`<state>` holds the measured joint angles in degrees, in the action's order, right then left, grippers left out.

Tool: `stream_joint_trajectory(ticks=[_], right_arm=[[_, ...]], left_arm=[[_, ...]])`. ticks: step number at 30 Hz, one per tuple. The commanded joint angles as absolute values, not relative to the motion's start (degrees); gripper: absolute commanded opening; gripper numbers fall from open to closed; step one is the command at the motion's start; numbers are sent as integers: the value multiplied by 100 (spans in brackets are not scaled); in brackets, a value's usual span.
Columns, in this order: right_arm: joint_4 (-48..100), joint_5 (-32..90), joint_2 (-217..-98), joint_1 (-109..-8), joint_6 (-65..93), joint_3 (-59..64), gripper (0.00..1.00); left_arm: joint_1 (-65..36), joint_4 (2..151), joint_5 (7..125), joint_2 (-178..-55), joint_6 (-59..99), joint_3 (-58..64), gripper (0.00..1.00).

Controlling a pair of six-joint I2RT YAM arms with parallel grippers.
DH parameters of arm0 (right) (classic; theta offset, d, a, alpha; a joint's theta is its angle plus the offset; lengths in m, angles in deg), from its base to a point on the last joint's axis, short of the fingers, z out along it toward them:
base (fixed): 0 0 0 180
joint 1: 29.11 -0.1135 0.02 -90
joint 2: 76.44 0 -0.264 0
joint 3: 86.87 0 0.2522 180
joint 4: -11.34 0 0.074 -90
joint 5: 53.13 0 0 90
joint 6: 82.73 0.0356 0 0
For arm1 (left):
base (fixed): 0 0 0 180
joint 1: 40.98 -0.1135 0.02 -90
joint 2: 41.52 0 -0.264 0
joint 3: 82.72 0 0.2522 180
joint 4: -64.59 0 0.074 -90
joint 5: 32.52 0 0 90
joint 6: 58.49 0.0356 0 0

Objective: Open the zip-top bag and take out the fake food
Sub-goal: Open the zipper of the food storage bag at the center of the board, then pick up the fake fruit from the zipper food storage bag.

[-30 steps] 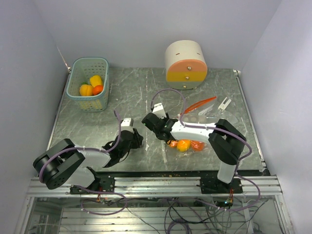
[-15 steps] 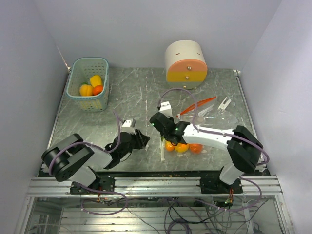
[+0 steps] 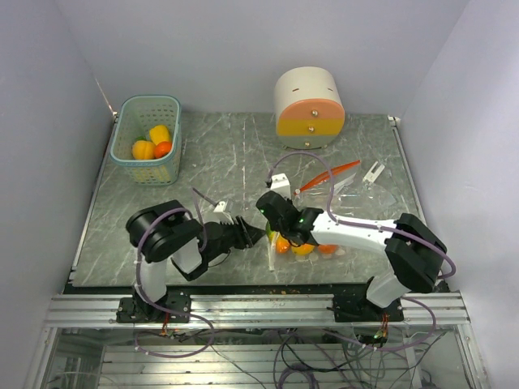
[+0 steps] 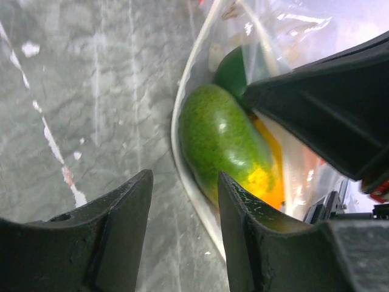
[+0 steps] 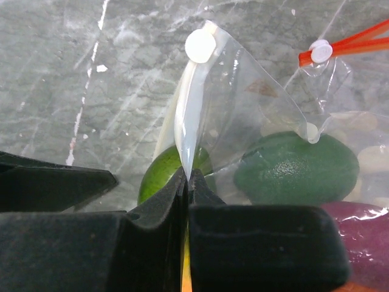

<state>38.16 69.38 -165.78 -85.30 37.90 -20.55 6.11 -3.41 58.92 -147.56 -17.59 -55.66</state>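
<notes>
The clear zip-top bag [image 3: 312,243] lies at the table's front middle with the fake food [image 3: 302,245] inside. My right gripper [image 5: 186,176] is shut on the bag's white rim [image 5: 185,131], holding that lip up. Behind the film I see a green-and-yellow mango [image 4: 226,146], a dark green avocado [image 5: 298,168] and a purple-red piece [image 5: 358,222]. My left gripper [image 4: 184,179] is open at the bag's mouth, low over the table, with the rim [image 4: 185,182] running between its fingers and nothing gripped. In the top view the left gripper [image 3: 253,235] points right at the right gripper [image 3: 278,233].
A teal basket [image 3: 146,139] at the back left holds yellow and orange pieces. A cream-and-orange round container [image 3: 309,107] stands at the back. A second clear bag with a red zip strip [image 3: 332,173] and a white clip [image 3: 373,171] lie right of centre.
My right gripper has closed on the bag's rim and lifted it. The left arm swung its gripper right to the bag's mouth, and its jaws spread wider.
</notes>
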Motion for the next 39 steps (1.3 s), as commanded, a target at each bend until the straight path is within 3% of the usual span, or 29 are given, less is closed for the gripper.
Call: stream_joint_trajectory(ticks=[1,12,23,32,39], right_arm=[[3770,7006,-16459,-8460,3797,-2314,0],[3766,7044,-16200,-8418,3838,-2704,0],[3364,6666,-16201,-8290,3991,-3137,0],[2928,6153,-15824,-8291,4053,-3558,0],[2607,5796,-15511,-8290,4058,-3808,0]], left_arm=[[729,-1956,6166,-15406,-2252,-5509,59],[893,-1972,6202,-15371,-2435,-5366,63],[1715,-1877,5646,-15439,-2485,-5189,65],[1724,-2052,5211,-15663,-2728,-5210,87],[1732,-2002,5273,-15837,-2803,-4973,92]])
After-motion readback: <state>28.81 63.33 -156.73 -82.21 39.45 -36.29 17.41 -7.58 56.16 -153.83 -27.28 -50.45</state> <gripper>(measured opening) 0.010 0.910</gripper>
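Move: The mango at the bag's mouth, green with an orange end, lies about 5 cm right of the left hand, 1 cm back and 2 cm lower; a yellow fruit in the bag is some 11 cm right and 3 cm back. The right hand already holds the bag's upper lip, the mango being about 4 cm back, 1 cm right and 4 cm below it; a dark green fruit lies about 6 cm to its right, 1 cm ahead and 5 cm below. The bag's upper lip stays pinched in the right hand's shut fingers while that hand draws it right, down and back, about 5 cm in all, easing up a little at the end. The left hand follows right and back towards the mango, about 8 cm, mostly in one quick sweep midway, then spreads its half-open fingers nearly full wide, the mango showing between them. ##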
